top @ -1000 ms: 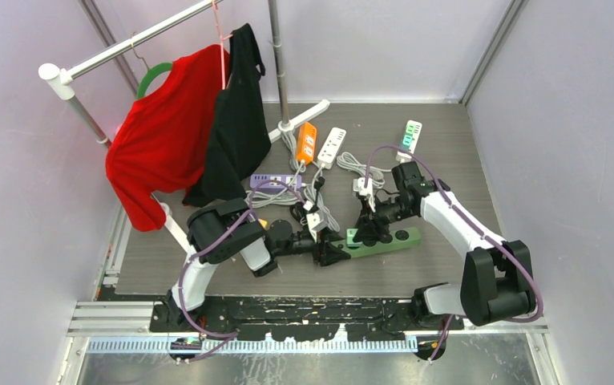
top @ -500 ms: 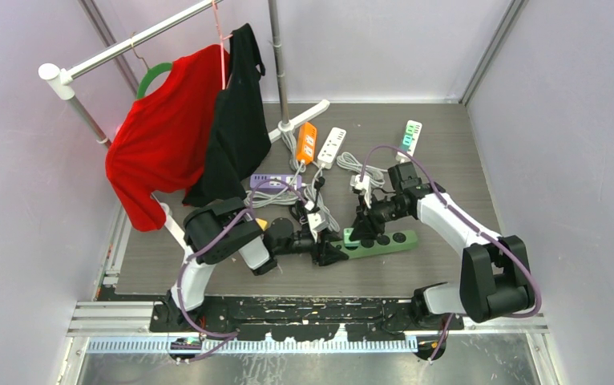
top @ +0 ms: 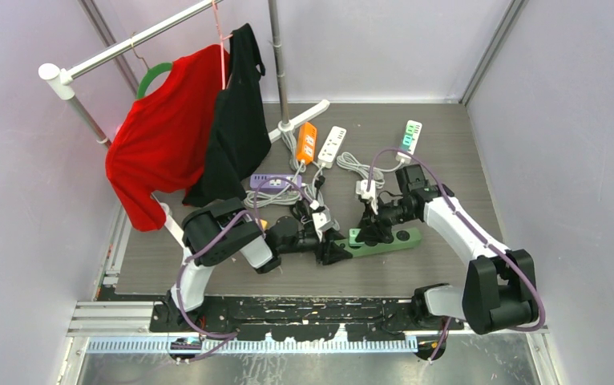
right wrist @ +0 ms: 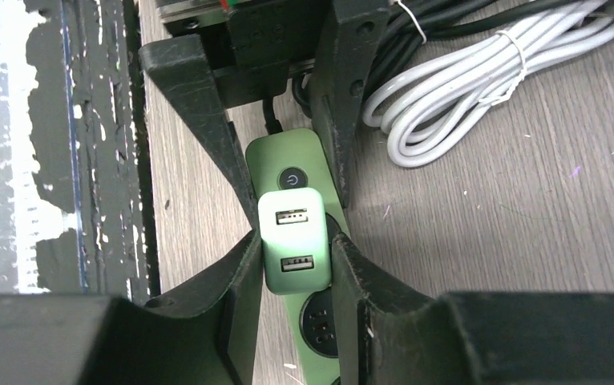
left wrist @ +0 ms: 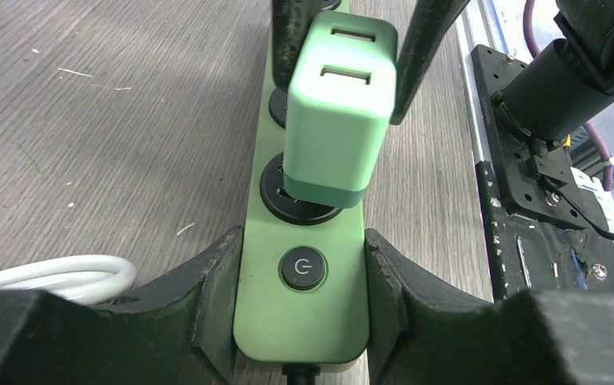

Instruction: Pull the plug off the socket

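Observation:
A green power strip [top: 396,239] lies on the table in front of both arms. A light green USB plug [left wrist: 337,112] sits in its first round socket, just past the power button [left wrist: 302,267]. My left gripper [left wrist: 302,277] is shut on the button end of the strip [left wrist: 300,321]. My right gripper [right wrist: 294,257] is shut on the plug [right wrist: 292,241], one finger on each side. From the top view the right gripper [top: 365,233] stands over the strip, facing the left gripper [top: 334,250].
White coiled cables [right wrist: 464,88] lie beside the strip. Orange [top: 307,142], white [top: 332,146] and purple [top: 276,180] power strips lie further back. A clothes rack with a red shirt [top: 163,132] and a black garment [top: 236,120] stands at the left.
The right arm shifted slightly to the right and the strip turned a little with it. The left gripper stayed clamped on the strip's end.

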Controlling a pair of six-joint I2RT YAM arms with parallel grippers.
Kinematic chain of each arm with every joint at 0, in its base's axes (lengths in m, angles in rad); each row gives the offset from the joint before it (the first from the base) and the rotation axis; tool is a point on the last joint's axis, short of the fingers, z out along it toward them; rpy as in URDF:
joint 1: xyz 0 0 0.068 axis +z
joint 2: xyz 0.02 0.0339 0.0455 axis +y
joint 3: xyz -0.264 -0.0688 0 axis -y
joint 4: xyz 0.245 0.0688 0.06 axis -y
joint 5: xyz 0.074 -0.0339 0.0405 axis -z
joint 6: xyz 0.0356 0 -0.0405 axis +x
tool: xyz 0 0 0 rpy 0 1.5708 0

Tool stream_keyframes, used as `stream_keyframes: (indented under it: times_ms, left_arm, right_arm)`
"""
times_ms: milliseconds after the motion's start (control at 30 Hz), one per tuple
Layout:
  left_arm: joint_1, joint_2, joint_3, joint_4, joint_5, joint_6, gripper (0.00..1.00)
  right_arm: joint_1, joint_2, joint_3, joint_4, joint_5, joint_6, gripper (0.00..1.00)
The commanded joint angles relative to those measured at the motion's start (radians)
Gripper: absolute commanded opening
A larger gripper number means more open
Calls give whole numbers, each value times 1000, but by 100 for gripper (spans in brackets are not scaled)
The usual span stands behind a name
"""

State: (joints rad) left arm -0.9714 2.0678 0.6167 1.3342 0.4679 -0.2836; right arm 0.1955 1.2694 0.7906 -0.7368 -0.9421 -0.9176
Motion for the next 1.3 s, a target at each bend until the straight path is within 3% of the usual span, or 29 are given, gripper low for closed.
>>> stream_keyframes:
  times_ms: [0, 67, 167, 267, 433, 633, 733, 900, 1267]
  left_arm:
    - [-10, 31, -30, -257, -23, 15, 0]
    - [-10, 35, -24, -261, -23, 14, 0]
    - [-10, 37, -16, -273, -22, 16, 0]
    - [-16, 40, -8, -292, -22, 24, 0]
    - [-17, 29, -10, -293, -32, 17, 1]
    - [-17, -69, -55, -278, -119, -34, 50]
    - [-18, -122, -55, -311, -136, -57, 67]
    - [-17, -204, -17, -454, -139, -80, 75]
    - [-17, -497, -8, -800, -256, -118, 76]
  right_arm:
    - [-34, -88, 63, -110, -161, -303, 1]
    - [-35, -95, 51, -154, -185, -399, 1]
    - [-35, -91, 50, -111, -162, -368, 1]
    - [-34, -92, 27, 55, -110, -143, 1]
    - [-35, -89, 46, 186, -42, 108, 1]
    - [-41, -66, 63, 237, -75, 272, 1]
    - [-42, -43, 74, 263, -80, 373, 1]
    - [-43, -9, 104, 270, -68, 476, 1]
    - [-59, 30, 128, 350, -47, 730, 1]
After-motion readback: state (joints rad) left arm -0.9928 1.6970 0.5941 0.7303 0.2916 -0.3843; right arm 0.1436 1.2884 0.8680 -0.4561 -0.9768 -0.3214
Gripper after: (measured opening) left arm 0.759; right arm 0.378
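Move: The right hand already grips the green plug, its middle about 1 cm below the hand point, over the socket next to the power button. The green strip's middle lies about 5 cm to this hand's right, 1 cm back and 5 cm down; the white cable coil about 9 cm left, 5 cm ahead and 5 cm down. From the left hand, closed around the strip's button end, the plug is about 5 cm right, 1 cm ahead and 4 cm up. Rocking back about a centimetre and then up, the right hand works the plug off the strip, then carries it forward and higher, some 5 cm each way overall, swinging round to end about 20 degrees clockwise. The left hand holds the button end and sinks a centimetre, then opens and lets go, drawing left about 3 cm and rising. ##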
